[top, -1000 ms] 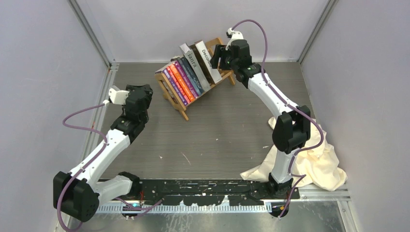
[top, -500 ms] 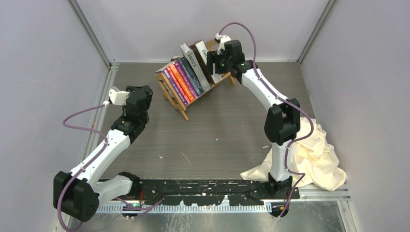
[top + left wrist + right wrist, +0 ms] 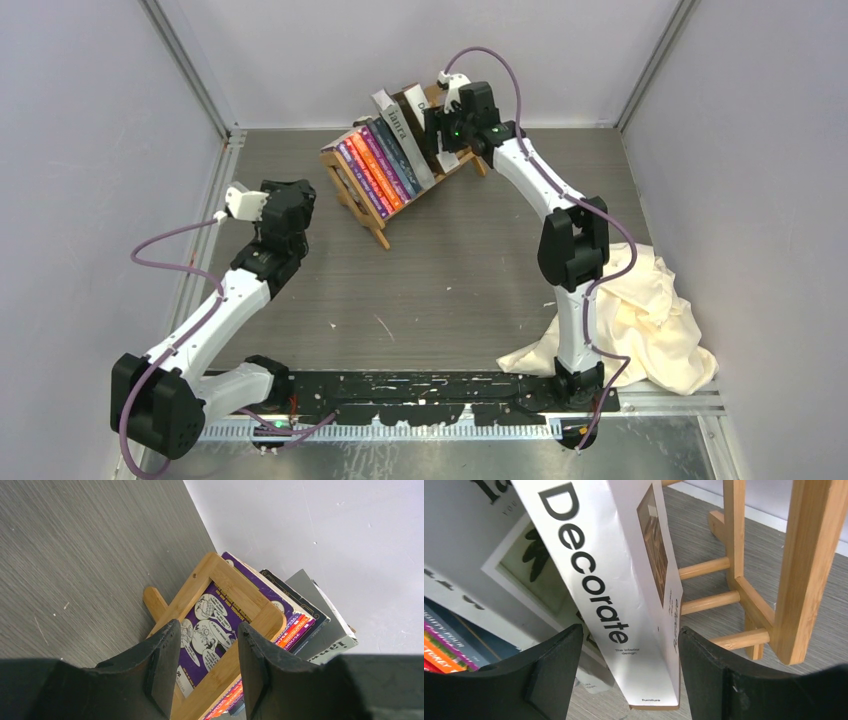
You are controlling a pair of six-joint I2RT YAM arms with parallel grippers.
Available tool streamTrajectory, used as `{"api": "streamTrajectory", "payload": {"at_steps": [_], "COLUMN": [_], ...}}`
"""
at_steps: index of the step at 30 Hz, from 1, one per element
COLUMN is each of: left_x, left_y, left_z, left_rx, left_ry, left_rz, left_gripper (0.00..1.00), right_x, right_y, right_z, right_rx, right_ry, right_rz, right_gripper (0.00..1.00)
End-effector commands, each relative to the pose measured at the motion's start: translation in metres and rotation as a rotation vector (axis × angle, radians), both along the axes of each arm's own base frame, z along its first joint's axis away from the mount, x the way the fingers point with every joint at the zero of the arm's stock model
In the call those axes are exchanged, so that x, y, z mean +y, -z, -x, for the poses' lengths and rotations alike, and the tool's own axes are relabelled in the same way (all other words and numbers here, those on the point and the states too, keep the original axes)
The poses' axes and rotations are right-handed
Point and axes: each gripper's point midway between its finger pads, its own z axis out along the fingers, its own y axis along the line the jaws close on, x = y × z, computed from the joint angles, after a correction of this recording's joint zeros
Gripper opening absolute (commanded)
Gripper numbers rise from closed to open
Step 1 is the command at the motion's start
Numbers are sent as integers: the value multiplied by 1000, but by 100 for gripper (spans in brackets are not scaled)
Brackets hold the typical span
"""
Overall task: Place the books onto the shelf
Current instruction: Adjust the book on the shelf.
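The shelf (image 3: pixel 366 214) stands at the back of the table with several books (image 3: pixel 385 165) leaning in it: purple, orange, dark blue and a grey one (image 3: pixel 396 122). A white book marked "Decorate" (image 3: pixel 624 595) leans at the right end, its lower end on the shelf's rungs. My right gripper (image 3: pixel 629 632) is open around this white book; the right finger is at its edge and a gap shows on the left. My left gripper (image 3: pixel 207 627) is open and empty, short of the shelf's left end frame (image 3: pixel 235 580), through which a purple cover (image 3: pixel 225 602) shows.
A crumpled cream cloth (image 3: pixel 645 330) lies at the right, beside the right arm's base. Grey walls close the table on three sides, just behind the shelf. In the top view my left gripper (image 3: pixel 300 195) hangs to the left of the shelf.
My right gripper has moved left and down onto the white book, and its jaws have widened. The left arm has not moved.
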Motion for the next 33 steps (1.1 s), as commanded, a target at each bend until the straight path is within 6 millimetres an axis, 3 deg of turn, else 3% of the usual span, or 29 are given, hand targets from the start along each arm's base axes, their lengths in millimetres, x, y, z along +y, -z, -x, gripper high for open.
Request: {"api": "streamTrajectory", "payload": {"at_steps": [1, 8, 15, 33], "left_x": [10, 12, 11, 11], "left_y": [-11, -5, -5, -1], "left_z": [2, 0, -2, 1], "left_rx": [-43, -30, -29, -20], "left_ry": [-50, -54, -50, -44], "left_rz": [9, 6, 6, 6], "left_gripper": [47, 47, 47, 46], "right_x": [9, 8, 7, 7], "right_y": [-21, -8, -10, -34], "right_z": [-11, -18, -13, -12], "right_rx": [-82, -92, -119, -227], "right_ry": [-32, -42, -53, -57], "right_rz": [-7, 25, 14, -37], "right_gripper": [74, 63, 52, 52]}}
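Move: My right hand is already at the shelf with its open fingers astride the lower spine of the white Decorate book, whose middle is about 6 cm ahead, 4 cm to the left and roughly level. The brown book leans against it, 5 cm ahead and 7 cm left of my hand. The grey book is 3 cm ahead and 10 cm left, and the shelf's end frame 7 cm ahead and 5 cm right. From my left hand, Decorate lies some 16 cm ahead and 23 cm right, slightly lower. I sink my right hand about 3 cm along the Decorate book's spine, easing some 1.5 cm forward onto it. My fingers close from wide to about half open until they pinch the book from both sides low on the spine; there I stay and keep the grip, my fingers tipping up a few degrees. My left hand stays out of it. ##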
